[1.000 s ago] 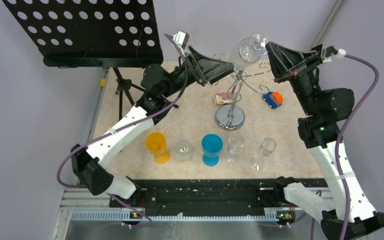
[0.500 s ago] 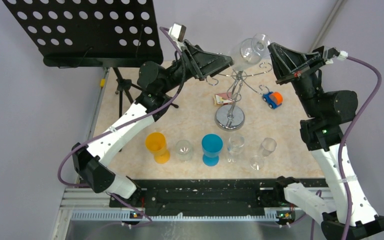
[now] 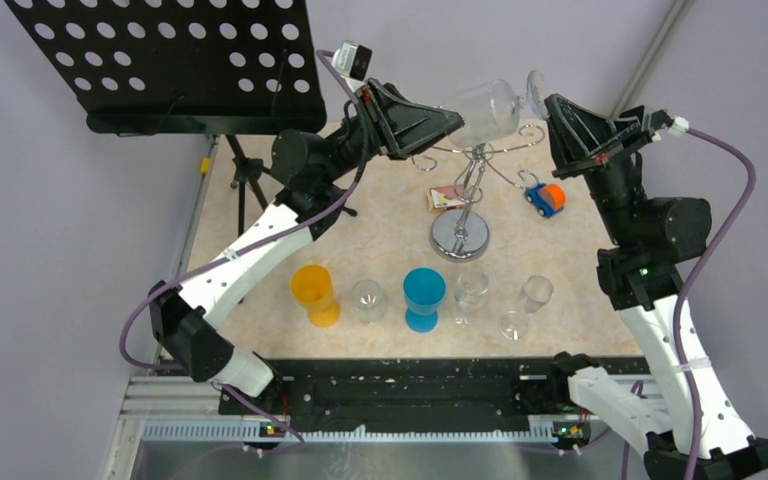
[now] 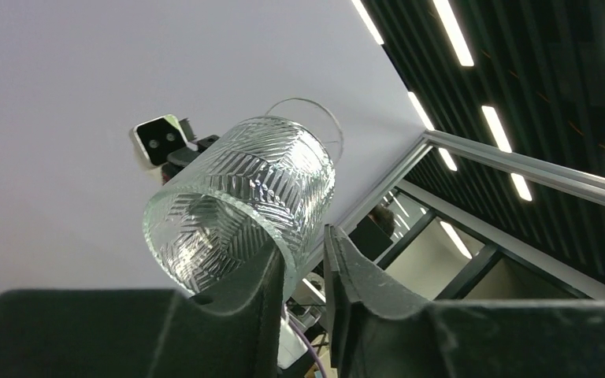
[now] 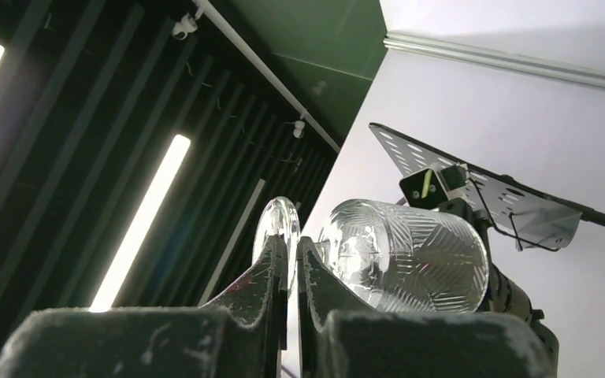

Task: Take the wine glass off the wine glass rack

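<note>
The clear cut-pattern wine glass (image 3: 485,108) hangs on its side in the air above the wine glass rack (image 3: 460,238), apart from the rack's curled arms. My right gripper (image 3: 550,100) is shut on the glass's round foot (image 5: 277,228), seen edge-on between its fingers (image 5: 293,248). My left gripper (image 3: 457,118) straddles the bowl's rim (image 4: 244,197): one finger sits inside the bowl, the other outside. The jaws (image 4: 305,244) stand narrow, with a sliver of gap showing beside the outer finger.
A black perforated music stand (image 3: 170,60) rises at the back left. An orange cup (image 3: 315,293), a blue cup (image 3: 424,297) and several clear glasses (image 3: 471,290) line the near table. A toy car (image 3: 545,198) and a small card (image 3: 446,197) lie by the rack's base.
The left gripper has risen and its jaws have narrowed from wide open to close around the bowl's rim. The glass has tipped further onto its side, and the right gripper has shifted slightly with it.
</note>
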{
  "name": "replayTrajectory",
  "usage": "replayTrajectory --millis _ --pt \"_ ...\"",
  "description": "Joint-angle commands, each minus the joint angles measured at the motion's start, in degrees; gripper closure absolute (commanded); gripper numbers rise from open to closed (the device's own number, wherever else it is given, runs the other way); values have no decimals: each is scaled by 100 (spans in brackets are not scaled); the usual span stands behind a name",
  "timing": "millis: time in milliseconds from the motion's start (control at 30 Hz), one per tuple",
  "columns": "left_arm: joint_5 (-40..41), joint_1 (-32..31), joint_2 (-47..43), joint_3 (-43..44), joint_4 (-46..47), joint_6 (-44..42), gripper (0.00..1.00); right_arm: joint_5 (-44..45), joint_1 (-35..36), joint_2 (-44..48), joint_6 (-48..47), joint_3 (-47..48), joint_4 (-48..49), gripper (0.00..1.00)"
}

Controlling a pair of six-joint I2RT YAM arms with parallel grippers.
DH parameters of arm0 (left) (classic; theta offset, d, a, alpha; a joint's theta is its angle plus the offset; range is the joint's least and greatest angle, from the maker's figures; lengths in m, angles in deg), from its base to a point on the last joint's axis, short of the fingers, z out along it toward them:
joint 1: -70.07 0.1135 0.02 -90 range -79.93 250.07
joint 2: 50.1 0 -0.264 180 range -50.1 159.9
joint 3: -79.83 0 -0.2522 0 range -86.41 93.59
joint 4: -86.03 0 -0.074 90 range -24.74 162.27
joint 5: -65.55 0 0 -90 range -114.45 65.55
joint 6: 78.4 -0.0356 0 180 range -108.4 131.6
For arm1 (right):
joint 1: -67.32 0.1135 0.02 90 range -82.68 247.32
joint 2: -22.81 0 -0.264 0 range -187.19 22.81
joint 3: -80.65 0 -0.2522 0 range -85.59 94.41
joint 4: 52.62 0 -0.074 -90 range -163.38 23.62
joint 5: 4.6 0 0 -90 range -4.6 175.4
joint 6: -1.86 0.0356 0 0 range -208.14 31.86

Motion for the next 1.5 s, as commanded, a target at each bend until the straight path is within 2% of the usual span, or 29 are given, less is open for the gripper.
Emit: replayTrajectory --millis 0,100,200,367,433,533,600,900,1167,1300,1467 --pt "-225 -86 -103 430 841 394 74 75 10 -54 282 -234 271 100" --pt "-251 -106 -96 449 823 396 81 25 12 -98 389 -338 381 100" --pt "-250 -99 -146 400 781 323 99 72 7 -96 374 -352 365 100" --pt "-244 -108 -306 330 339 -140 100 95 8 -100 147 -310 273 100" --pt "-186 -100 -408 298 16 -485 100 152 4 -74 -30 -284 115 87" --pt "-47 -93 -627 223 -510 -1036 100 352 4 74 -440 -283 -413 56" --pt "57 -96 -815 218 -982 -1488 100 602 3 229 -839 -271 -908 44" --pt "447 -97 -1718 -1 -3722 -3500 100 1899 8 709 -3034 234 -3213 43" --pt "2292 -102 -2819 -188 -7146 -5355 100 2615 6 933 -4127 404 -3680 46" --pt "3629 -99 -3245 -240 -8403 -5831 100 2842 4 981 -4488 440 -3872 46" --pt "5363 -100 -3538 -267 -9673 -5918 100 2977 11 964 -4693 445 -3942 46"
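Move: Just to the right of the left fingertips, open around its rim, the clear glass lies on its side in the air, its middle about 6 cm right and 1 cm ahead. The rack's hub stands some 8 cm ahead, 4 cm right and 10 cm lower; far below are the blue goblet, 4 cm back and 3 cm left, and the yellow goblet, 4 cm back and 21 cm left. From the right hand, pinching the foot, the glass's middle is roughly 6 cm left, level fore and aft. Closing on the glass's rim, the left fingers pinch its wall while the right hand still holds the foot. The right fingers then open and let go, that hand withdrawing down about 12 cm and right about 8 with its wrist turning clockwise. Keeping its pinch, the left hand sweeps down and left, some 15 cm each way, and swings its fingers round to point forward and right, tipped slightly down. ##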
